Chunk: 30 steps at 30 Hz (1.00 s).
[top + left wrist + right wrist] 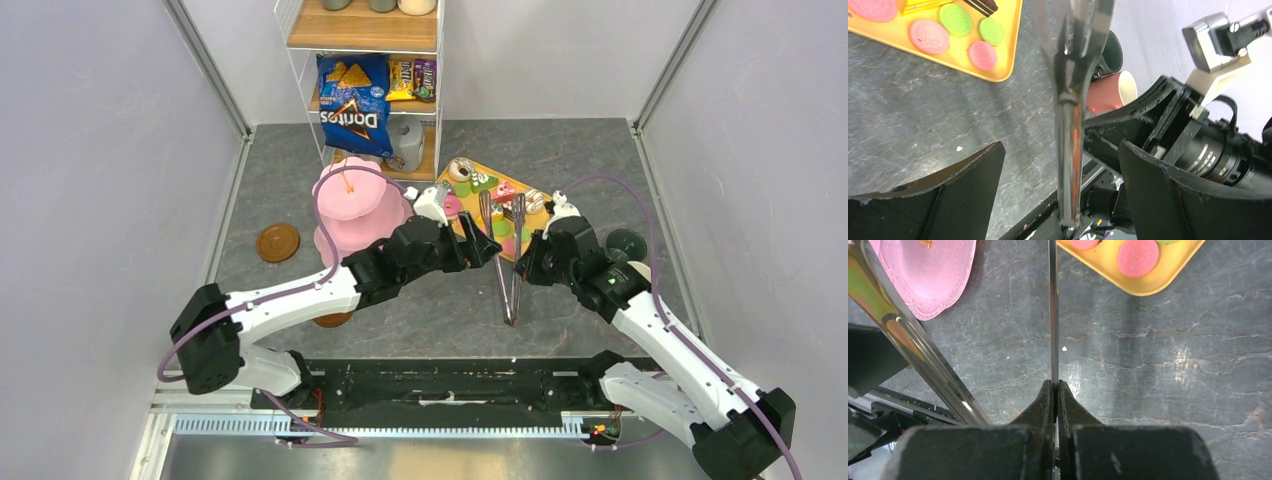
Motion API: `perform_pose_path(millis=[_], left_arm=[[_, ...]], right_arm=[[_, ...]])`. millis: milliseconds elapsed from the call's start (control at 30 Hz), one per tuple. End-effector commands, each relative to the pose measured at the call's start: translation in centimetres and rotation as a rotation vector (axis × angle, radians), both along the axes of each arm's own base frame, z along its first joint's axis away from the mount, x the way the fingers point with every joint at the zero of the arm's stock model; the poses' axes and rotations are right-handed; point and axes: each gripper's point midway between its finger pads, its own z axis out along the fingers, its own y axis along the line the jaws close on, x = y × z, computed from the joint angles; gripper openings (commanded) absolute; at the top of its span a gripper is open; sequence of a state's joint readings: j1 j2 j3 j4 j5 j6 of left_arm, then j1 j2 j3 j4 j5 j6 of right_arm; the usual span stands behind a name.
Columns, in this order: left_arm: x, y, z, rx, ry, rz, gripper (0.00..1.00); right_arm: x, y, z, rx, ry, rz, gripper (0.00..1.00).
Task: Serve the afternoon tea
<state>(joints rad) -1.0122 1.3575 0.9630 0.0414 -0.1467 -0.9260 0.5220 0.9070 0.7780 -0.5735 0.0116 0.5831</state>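
The metal tongs (511, 268) hang over the table between my two arms. My right gripper (1055, 385) is shut on one thin arm of the tongs (1053, 315); the other arm (913, 345) splays to the left. My left gripper (1060, 150) stands open, its fingers (973, 175) on either side of the tongs (1070, 100) without touching them. The yellow tray (998, 75) holds pink macarons (928, 36), green macarons (955, 19) and cake slices. The pink tiered stand (350, 205) is behind my left arm. A pink mug (1110, 92) and a dark-green mug (1112, 50) sit beyond the tongs.
A brown saucer (277, 242) lies left of the stand, and another saucer (333, 320) shows under my left arm. A shelf unit at the back holds a blue Doritos bag (353, 103) and snack packets. Grey walls close in both sides of the table.
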Motion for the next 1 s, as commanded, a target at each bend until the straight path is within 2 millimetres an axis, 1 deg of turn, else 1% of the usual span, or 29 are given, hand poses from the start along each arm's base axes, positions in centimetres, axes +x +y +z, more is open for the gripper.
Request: perform_pose_path(millis=[0,33,100,133,200,300,500,633,700,767,800,833,867,933,967], left_arm=[[1.0,-2.9,3.7,-0.169,-0.016,0.004,0.91],[1.2,-3.1,3.3,-0.161,-0.012,0.006,0.91],[1.5,-3.3,2.8,-0.154,-0.008,0.014,0.82],[1.7,-3.3,2.5,-0.152,-0.002,0.024,0.8],[2.0,-3.3,2.2,-0.155,0.006,0.041,0.78],[2.1,-3.4,2.3,-0.163,0.004,0.05,0.66],[2.4,-3.1,2.4,-0.176,0.0,0.068,0.53],[2.4,-3.1,2.4,-0.183,0.0,0.061,0.36],[2.3,-3.1,2.5,-0.186,-0.001,0.061,0.23],[2.3,-3.0,2.6,-0.187,0.001,0.064,0.13],[2.3,-3.0,2.5,-0.187,0.003,0.066,0.09],[2.3,-2.9,2.4,-0.185,0.004,0.068,0.06],[2.3,-2.9,2.5,-0.187,0.004,0.067,0.03],[2.3,-2.8,2.5,-0.186,0.004,0.07,0.02],[2.3,-2.7,2.4,-0.184,0.004,0.073,0.02]], right_arm=[[-0.2,1.5,1.0,0.096,-0.029,0.028,0.0],[-0.2,1.6,0.9,0.095,-0.025,0.029,0.0],[-0.2,1.7,0.9,0.097,-0.027,0.037,0.0],[-0.3,1.8,0.9,0.099,-0.027,0.04,0.0],[-0.4,1.9,0.9,0.105,-0.03,0.05,0.0],[-0.5,2.1,0.9,0.116,-0.031,0.058,0.0],[-0.7,2.8,0.9,0.15,-0.037,0.087,0.0],[-0.6,3.0,0.7,0.148,-0.03,0.094,0.0],[-0.6,3.1,0.8,0.153,-0.036,0.098,0.0],[-0.5,3.1,0.9,0.158,-0.043,0.094,0.0],[-0.5,3.0,1.1,0.16,-0.048,0.091,0.02],[-0.5,3.0,1.2,0.161,-0.054,0.086,0.13],[-0.4,2.8,1.3,0.161,-0.062,0.075,0.27],[-0.4,2.6,1.8,0.168,-0.086,0.063,0.36],[-0.4,2.4,2.1,0.169,-0.097,0.058,0.44]])
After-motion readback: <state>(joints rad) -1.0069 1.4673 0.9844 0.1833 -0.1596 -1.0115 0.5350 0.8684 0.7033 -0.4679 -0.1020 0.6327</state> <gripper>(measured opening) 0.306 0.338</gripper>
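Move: The tongs' left leg, just below its slotted head, is about 2 cm ahead and 4 cm right of the wide-open left gripper, roughly level with it. From the right gripper, which already holds the right leg, that spot is some 3 cm ahead, 5 cm left and 4 cm higher. The pastry tray lies about 16 cm ahead and 6 cm right of the left gripper, 18 cm below; the pink tiered stand about 12 cm ahead, 24 cm left and 12 cm below. Ease the left gripper about 3 cm to the right and forward onto the tongs' left leg, then close its fingers so they pinch the leg just under the slotted head. Meanwhile carry the tongs in the right gripper some 2 cm left and slightly back to meet it; once the left grip is on, part the right fingers about a third of their range around the right leg. ##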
